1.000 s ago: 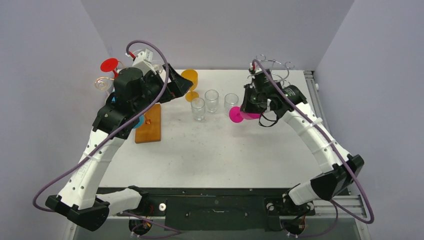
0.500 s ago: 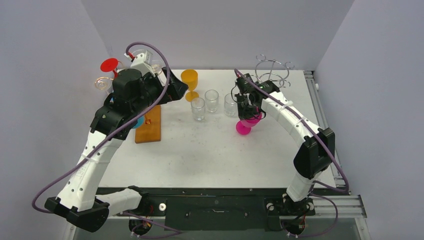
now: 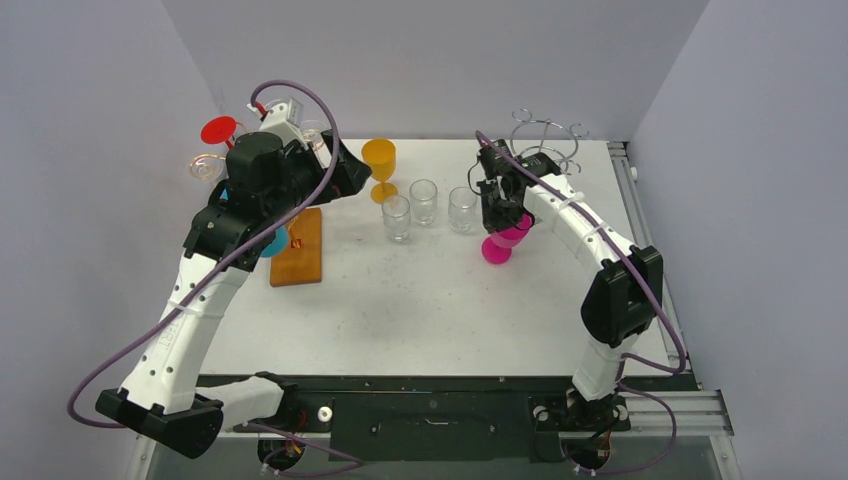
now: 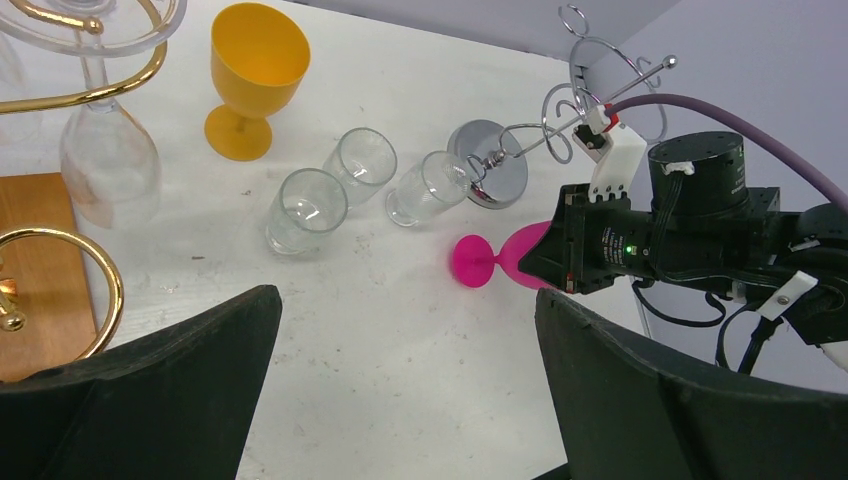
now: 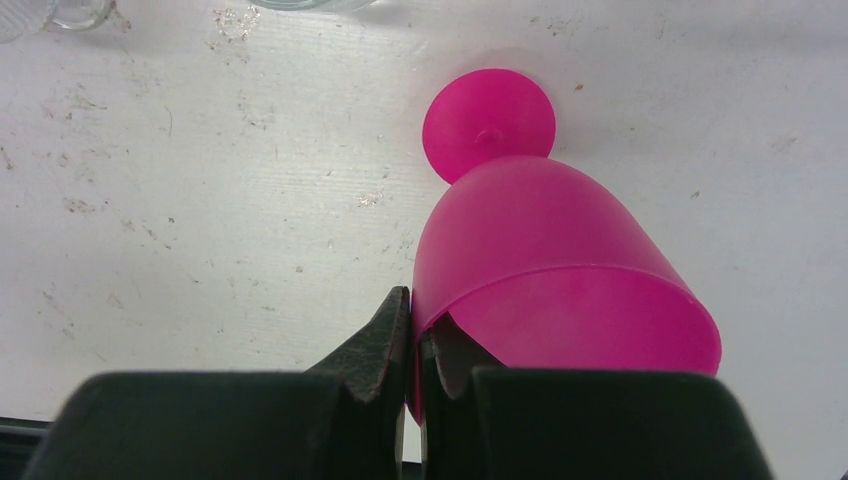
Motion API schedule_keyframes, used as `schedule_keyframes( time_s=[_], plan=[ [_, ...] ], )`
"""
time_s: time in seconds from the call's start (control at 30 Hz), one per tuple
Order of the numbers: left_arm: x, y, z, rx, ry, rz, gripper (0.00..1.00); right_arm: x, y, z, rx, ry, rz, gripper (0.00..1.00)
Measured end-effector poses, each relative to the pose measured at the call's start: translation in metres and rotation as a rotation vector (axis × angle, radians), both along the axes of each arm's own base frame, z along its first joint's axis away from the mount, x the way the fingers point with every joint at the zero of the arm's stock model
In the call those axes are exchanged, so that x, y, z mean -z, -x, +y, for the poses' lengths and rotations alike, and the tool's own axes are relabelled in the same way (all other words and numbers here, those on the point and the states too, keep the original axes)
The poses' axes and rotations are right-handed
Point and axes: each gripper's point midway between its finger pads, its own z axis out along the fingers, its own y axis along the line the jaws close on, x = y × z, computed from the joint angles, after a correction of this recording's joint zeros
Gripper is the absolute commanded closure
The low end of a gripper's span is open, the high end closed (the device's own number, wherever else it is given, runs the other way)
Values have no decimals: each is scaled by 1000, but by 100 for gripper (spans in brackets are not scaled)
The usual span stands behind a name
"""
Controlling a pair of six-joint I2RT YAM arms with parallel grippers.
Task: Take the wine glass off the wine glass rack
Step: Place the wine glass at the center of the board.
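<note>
My right gripper point(image 5: 412, 300) is shut on the rim of the pink wine glass point(image 5: 560, 270), one finger inside the bowl and one outside. The glass point(image 3: 498, 245) hangs tilted, its round foot point(image 5: 488, 125) pointing down and close to the white table; whether it touches I cannot tell. The silver wire wine glass rack point(image 3: 545, 140) stands behind it at the back right, with its chrome base point(image 4: 490, 175) showing in the left wrist view. My left gripper point(image 4: 407, 300) is open and holds nothing, up near the orange goblet point(image 3: 380, 165).
Three clear tumblers point(image 3: 397, 215) point(image 3: 424, 200) point(image 3: 462, 208) stand in a row left of the pink glass. A gold rack on a wooden base point(image 3: 298, 245) at the left carries hanging clear glasses point(image 4: 108, 150) and a red one point(image 3: 218, 130).
The right arm carried the pink glass away from the silver rack, turned it foot-down and lowered it towards the table. The left arm barely moved.
</note>
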Motion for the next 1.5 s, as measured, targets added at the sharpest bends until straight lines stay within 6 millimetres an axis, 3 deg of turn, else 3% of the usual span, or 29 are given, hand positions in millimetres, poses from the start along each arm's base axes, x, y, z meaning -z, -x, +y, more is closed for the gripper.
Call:
schedule_keyframes(
  time_s=[0.53, 0.73, 1.03, 1.23, 1.3, 1.5],
  plan=[
    [2, -4, -3, 16, 6, 12, 4, 8, -6, -2, 4, 10, 17, 74],
    [2, -4, -3, 17, 6, 12, 4, 5, -9, 0, 9, 3, 7, 69],
    [2, -4, -2, 14, 7, 12, 4, -14, -11, 1, 25, -26, -40, 63],
    [-2, -2, 1, 3, 12, 3, 4, -38, -8, -1, 31, -54, -96, 51],
    [-4, 0, 5, -10, 10, 4, 4, -46, -6, -2, 32, -65, -117, 42],
    [-12, 13, 26, -105, 5, 2, 2, -77, 1, -4, 42, -119, -198, 36]
  ],
)
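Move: The right hand still pinches the wall of the tilted magenta wine glass; the glass's middle is some 3 cm ahead, 3 cm to the right and 7 cm below, its landing spot on the table right beneath it. The near tumbler stands about 12 cm ahead and 5 cm left of this hand, the middle tumbler 13 cm ahead and 14 cm left, and the chrome rack's base 16 cm ahead and 11 cm right. From the left hand the wine glass lies roughly 30 cm right, 5 cm ahead and 29 cm below. Down by barely 1 cm and a touch forward, the right hand sets the wine glass on the table, its fingers starting to open as it sinks. With the fingers spreading to over half open, it lets go of the bowl wall and rises some 8 cm above the rim side, fingers tilting about 10 degrees forward. The empty, open left hand finally drifts about 3 cm left and slightly back, away from the glass. ##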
